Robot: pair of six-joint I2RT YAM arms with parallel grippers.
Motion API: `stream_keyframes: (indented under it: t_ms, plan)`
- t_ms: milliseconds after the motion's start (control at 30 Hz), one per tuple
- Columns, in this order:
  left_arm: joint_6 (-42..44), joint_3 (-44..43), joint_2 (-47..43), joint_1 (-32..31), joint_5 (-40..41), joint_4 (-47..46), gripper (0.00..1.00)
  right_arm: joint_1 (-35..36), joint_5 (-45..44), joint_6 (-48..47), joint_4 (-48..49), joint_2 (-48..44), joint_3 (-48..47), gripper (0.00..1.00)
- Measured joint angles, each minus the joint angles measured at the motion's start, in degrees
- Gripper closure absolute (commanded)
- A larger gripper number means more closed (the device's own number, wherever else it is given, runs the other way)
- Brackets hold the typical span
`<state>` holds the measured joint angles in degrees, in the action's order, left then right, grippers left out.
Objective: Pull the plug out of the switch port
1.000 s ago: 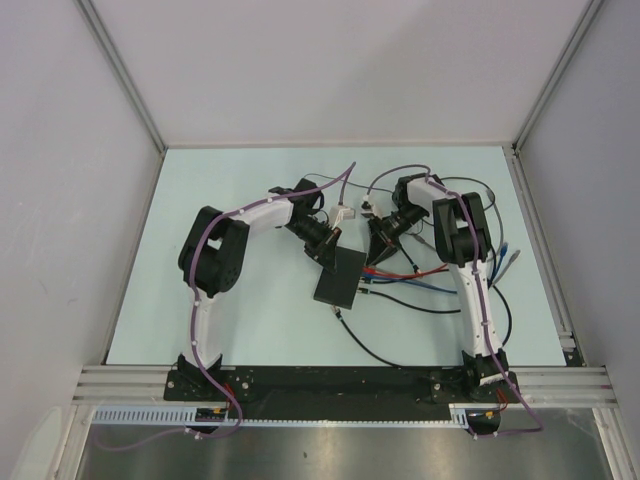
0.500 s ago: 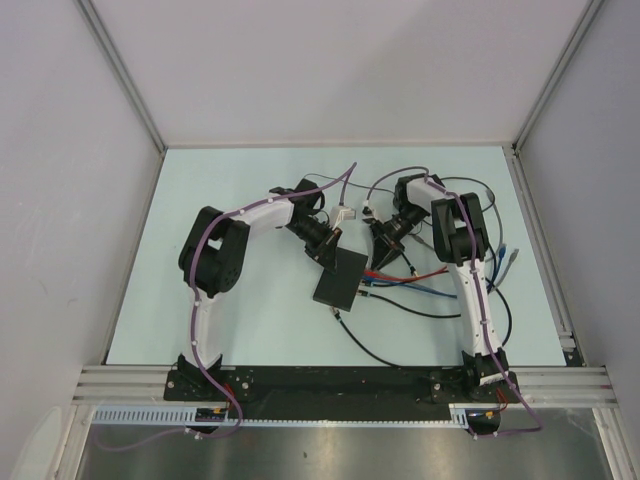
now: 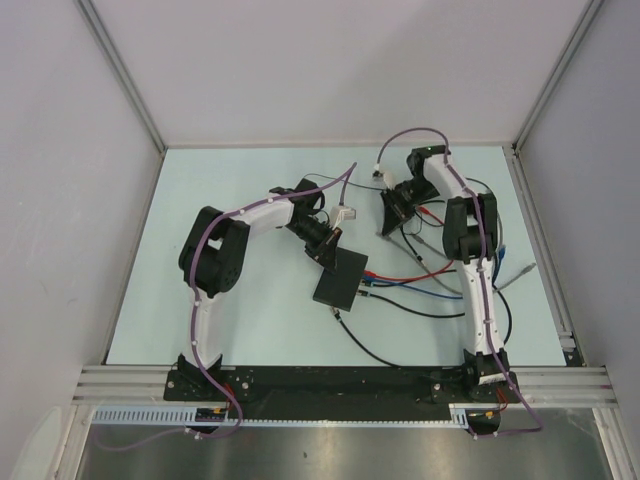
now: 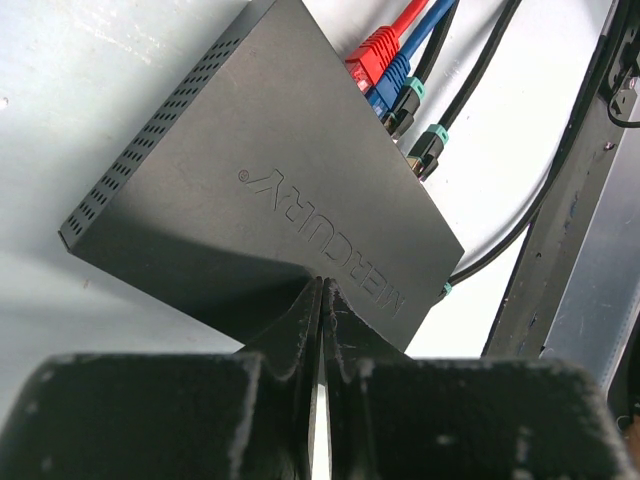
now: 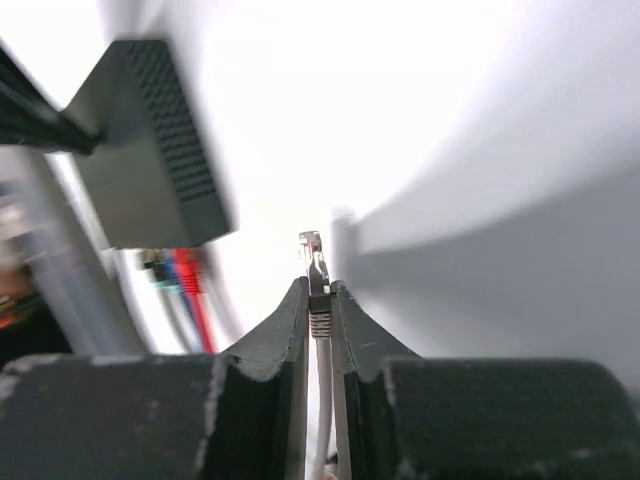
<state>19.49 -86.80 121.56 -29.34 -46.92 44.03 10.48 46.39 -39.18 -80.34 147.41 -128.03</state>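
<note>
The flat black switch (image 3: 340, 280) lies mid-table, with MERCURY lettering on its top (image 4: 250, 190). My left gripper (image 4: 320, 282) is shut with nothing in it, tips down on the box's top near one edge (image 3: 328, 250). Red (image 4: 375, 50), blue (image 4: 393, 75) and black green-collared plugs (image 4: 430, 145) sit in the switch port edge (image 3: 362, 281). My right gripper (image 5: 318, 285) is shut on a grey cable's clear-tipped plug (image 5: 313, 250), held in the air well away from the box, toward the table's far right (image 3: 388, 212). The box shows blurred in the right wrist view (image 5: 150, 150).
Red, blue and black cables (image 3: 410, 285) trail right from the switch across the table. A black cable (image 3: 375, 350) loops toward the near edge. Loose cable ends (image 3: 515, 262) lie by the right rail. Grey walls with aluminium posts (image 3: 120, 75) enclose the table.
My right gripper has drawn back from the switch's right edge, up and toward the far right, carrying the grey plug. The left gripper and the box have not moved.
</note>
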Motion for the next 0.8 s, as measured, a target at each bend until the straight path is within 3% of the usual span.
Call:
stream_keyframes:
  t_ms: [367, 700, 733, 800]
  plan:
    - [0.0, 0.0, 0.0, -0.1, 0.0, 0.0, 0.93, -5.3, -14.8, 7.4, 8.9, -1.8, -10.6, 1.00]
    - [0.1, -0.3, 0.0, -0.1, 0.2, 0.2, 0.93, -10.3, -20.3, 18.4, 27.7, -2.4, -14.3, 1.00]
    - [0.2, -0.4, 0.0, -0.1, 0.3, 0.2, 0.93, -10.2, -20.8, 19.8, 29.9, -2.4, -14.3, 0.97]
    - [0.5, -0.7, 0.0, -0.1, 0.7, 0.4, 0.92, -9.9, -21.7, 22.5, 33.3, -2.6, -14.3, 0.79]
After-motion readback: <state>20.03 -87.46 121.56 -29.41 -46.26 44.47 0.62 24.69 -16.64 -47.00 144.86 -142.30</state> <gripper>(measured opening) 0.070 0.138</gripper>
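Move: The right hand already holds the freed plug clear of the switch, whose middle lies about 12 cm back and 11 cm left, slightly below. The red plug in its port side is some 11 cm back and 4 cm left. The black adapter on the way out is roughly 12 cm ahead and 9 cm right. From the left hand, the switch's middle is about 3 cm back and 3 cm right, just below; the adapter is some 21 cm ahead and 21 cm right. Still pinching the plug by its boot with its grey cable trailing, the right hand sweeps it quickly away from the switch, about 20 cm forward and some 12 cm right, rising about 8 cm, to beyond the black adapter near the table's far edge. The wrist turns clockwise by roughly 30 degrees and tips up, swinging the fingers forward. The left hand keeps its shut fingertips on the switch's left part. ##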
